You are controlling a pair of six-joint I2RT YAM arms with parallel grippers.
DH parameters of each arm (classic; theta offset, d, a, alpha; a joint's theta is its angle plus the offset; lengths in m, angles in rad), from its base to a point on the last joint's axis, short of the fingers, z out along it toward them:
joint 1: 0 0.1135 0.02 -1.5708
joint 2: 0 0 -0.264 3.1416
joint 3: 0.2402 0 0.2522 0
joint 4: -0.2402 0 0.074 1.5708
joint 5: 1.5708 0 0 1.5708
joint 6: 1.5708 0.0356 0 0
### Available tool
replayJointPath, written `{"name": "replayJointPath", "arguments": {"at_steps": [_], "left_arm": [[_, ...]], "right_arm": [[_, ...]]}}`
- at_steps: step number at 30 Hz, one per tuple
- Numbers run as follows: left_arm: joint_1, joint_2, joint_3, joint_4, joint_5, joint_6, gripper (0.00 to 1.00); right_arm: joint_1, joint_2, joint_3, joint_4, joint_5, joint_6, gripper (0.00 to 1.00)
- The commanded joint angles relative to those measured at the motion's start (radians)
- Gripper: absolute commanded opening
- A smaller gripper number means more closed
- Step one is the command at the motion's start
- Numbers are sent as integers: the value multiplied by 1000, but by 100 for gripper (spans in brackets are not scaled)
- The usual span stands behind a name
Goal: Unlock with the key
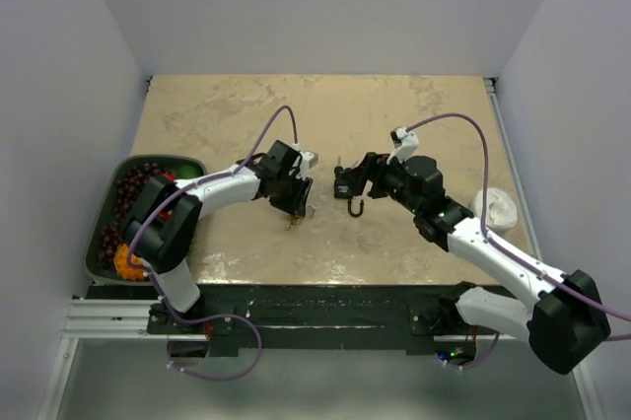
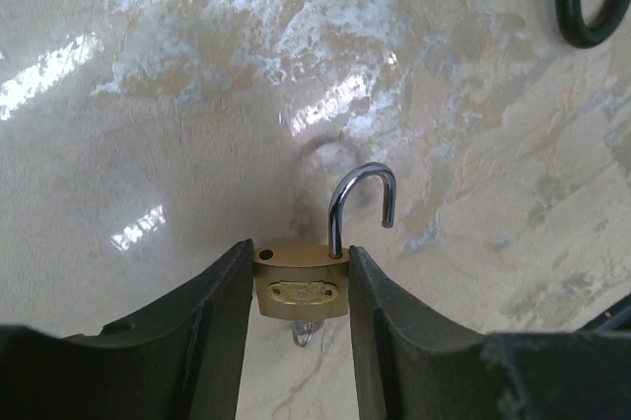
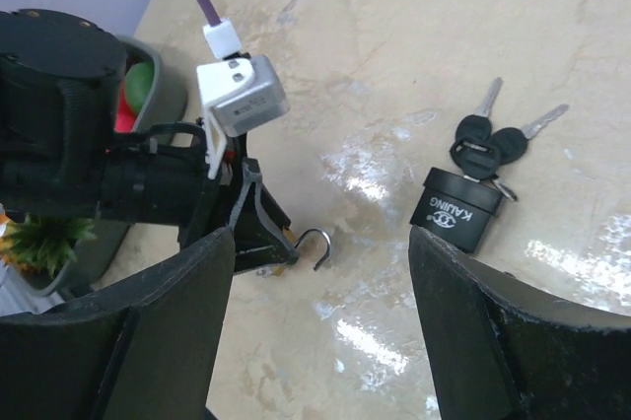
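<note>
A brass padlock sits clamped between my left gripper's fingers, just above the table. Its steel shackle is swung open, and a small silver key pokes out under its body. In the top view the left gripper is left of table centre. My right gripper stands open with nothing between its fingers, facing the left gripper and the open shackle. A black padlock with a bunch of black-headed keys lies just past the right fingertip.
A dark tray of fruit sits at the table's left edge, beside the left arm. A white round object lies near the right edge. The black padlock's dark shackle lies between the two grippers.
</note>
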Motion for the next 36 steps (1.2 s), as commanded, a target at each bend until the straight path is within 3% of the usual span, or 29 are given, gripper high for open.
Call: {"name": "replayJointPath", "arguments": {"at_steps": [1, 12, 15, 22, 24, 25, 27, 28, 33, 36], "left_arm": [[-39, 61, 114, -13, -78, -21, 0], [-66, 167, 226, 7, -121, -56, 0], [-68, 184, 238, 3, -137, -54, 5], [-75, 178, 241, 23, -148, -51, 29], [-77, 173, 241, 26, -162, -56, 32], [-78, 163, 241, 27, -168, -56, 42], [-83, 146, 237, 40, -187, -59, 52], [-85, 129, 234, 46, -191, -60, 66], [-86, 78, 214, 81, -211, -64, 75], [-85, 55, 197, 105, -211, -64, 87]], "right_arm": [[-2, -80, -29, -15, 102, -19, 75], [-2, -166, -61, -78, 253, -38, 75], [-2, -167, -61, -86, 257, -38, 75], [-1, -152, -61, -82, 265, -36, 74], [-1, -143, -55, -79, 264, -36, 74], [-1, -141, -55, -79, 264, -36, 74], [-1, -134, -53, -76, 265, -36, 74], [-2, -135, -52, -75, 268, -36, 74], [-1, -120, -47, -64, 259, -28, 74], [-2, -107, -44, -53, 248, -22, 74]]}}
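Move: From the left hand, which already holds the opened brass padlock just over the table, the bare spot for it is about 4 cm ahead, 4 cm to the right and 2 cm below. The black padlock lies some 10 cm ahead and 12 cm right, the bunch of keys about 15 cm ahead and 12 cm right, both slightly lower. From the right hand that spot is roughly 7 cm ahead, 10 cm to the left and 18 cm down. Carrying the brass padlock low, the left hand goes about 4 cm forward and nearly as far right towards the black padlock, sinking a little, then pauses, opens its fingers to let go and starts to lift some 2 cm while easing on forward. Meanwhile the empty, open right hand draws about 5 cm to the right, turning some 10 degrees clockwise. ##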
